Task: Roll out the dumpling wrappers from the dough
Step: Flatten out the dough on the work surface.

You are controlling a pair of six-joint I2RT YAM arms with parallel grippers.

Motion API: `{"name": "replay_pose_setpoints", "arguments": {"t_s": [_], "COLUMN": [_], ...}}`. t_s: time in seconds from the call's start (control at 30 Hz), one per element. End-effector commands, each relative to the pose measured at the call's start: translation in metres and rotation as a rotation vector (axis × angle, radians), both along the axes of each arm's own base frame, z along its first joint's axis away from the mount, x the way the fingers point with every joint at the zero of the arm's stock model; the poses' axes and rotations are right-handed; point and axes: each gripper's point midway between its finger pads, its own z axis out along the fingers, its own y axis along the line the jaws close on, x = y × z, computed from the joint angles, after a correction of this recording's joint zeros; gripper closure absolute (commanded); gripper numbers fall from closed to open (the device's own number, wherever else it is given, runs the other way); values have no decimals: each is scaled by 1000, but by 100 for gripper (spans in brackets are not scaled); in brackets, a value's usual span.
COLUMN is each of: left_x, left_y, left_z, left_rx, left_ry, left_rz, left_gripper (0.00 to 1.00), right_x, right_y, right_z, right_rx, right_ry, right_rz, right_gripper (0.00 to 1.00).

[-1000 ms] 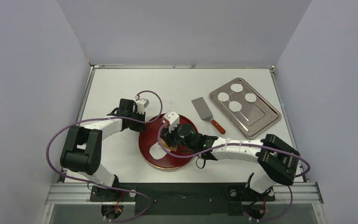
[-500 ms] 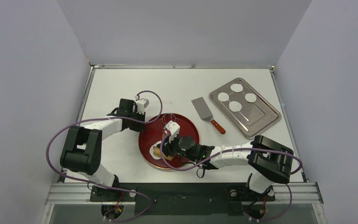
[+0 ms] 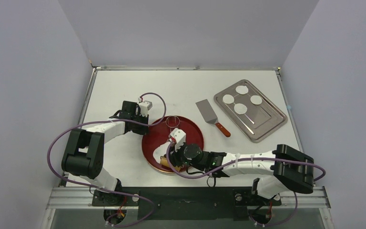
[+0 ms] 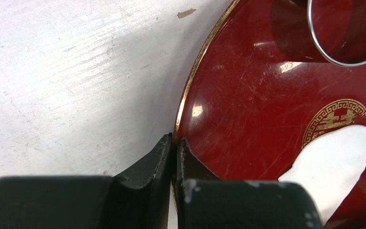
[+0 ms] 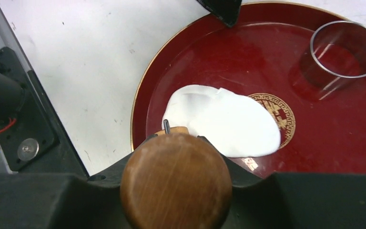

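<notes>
The dough lies as a flat white sheet on the left part of the red plate. From the plate's near edge, my right gripper is shut on a wooden roller, whose round handle end faces the camera. The roller's front sits at the dough's near edge. My left gripper is shut on the plate's gold rim, at the far-left side of the plate. Several dumpling wrappers lie on the metal tray at the back right.
A metal ring cutter stands on the far part of the plate, apart from the dough. A spatula with a red-brown handle lies between plate and tray. The left arm's base plate is close on the left.
My right gripper has pulled back with the roller from the plate's middle toward its near edge. The white dough now shows ahead of the roller. The left gripper has stayed on the rim.
</notes>
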Motion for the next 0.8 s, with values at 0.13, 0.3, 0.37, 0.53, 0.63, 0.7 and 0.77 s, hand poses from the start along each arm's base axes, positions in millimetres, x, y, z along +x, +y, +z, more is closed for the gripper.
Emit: {"name": "replay_pose_setpoints", "arguments": {"t_s": [0.13, 0.3, 0.37, 0.53, 0.63, 0.7, 0.77], "left_x": [7, 7, 7, 6, 7, 6, 7], "left_y": [5, 6, 6, 6, 7, 7, 8], "left_z": [7, 5, 5, 5, 6, 6, 6], "left_rx": [20, 23, 24, 26, 28, 30, 32], "left_ry": [-46, -41, -43, -42, -45, -47, -49], "left_rz": [19, 18, 20, 18, 22, 21, 22], "left_gripper": [100, 100, 100, 100, 100, 100, 100], "right_x": [47, 81, 92, 115, 128, 127, 125], "right_y": [-15, -7, 0, -5, -37, -61, -82], "right_z": [95, 83, 70, 30, -14, -35, -51], "right_rx": [316, 344, 305, 243, 92, -7, -93], "right_ry": [3, 16, 20, 132, 202, 209, 208], "right_rz": [-191, -303, -320, -399, -529, -598, -654], "right_gripper": [100, 100, 100, 100, 100, 100, 100]}}
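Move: The right hand holds the rolling pin by its handle, above the near rim of the red plate. The flattened dough's middle lies about 7 cm ahead, 3 cm to the left and 9 cm below; the plate's centre is 12 cm ahead and level sideways, the round cutter some 20 cm straight ahead. From the left hand, pinching the plate's left rim, the dough lies about 10 cm back and 8 cm to the right, barely lower. The right hand carries the rolling pin forward about 13 cm in an arc, first rising some 6 cm over the near side of the dough, then sinking back to about its starting height and drifting a little right at the end, so the roller comes down at the dough's far right edge. Its fingers keep their grip on the handle while the wrist turns clockwise nearly 30 degrees and tips somewhat downward, and the left hand stays put, still pinching the plate's rim. ##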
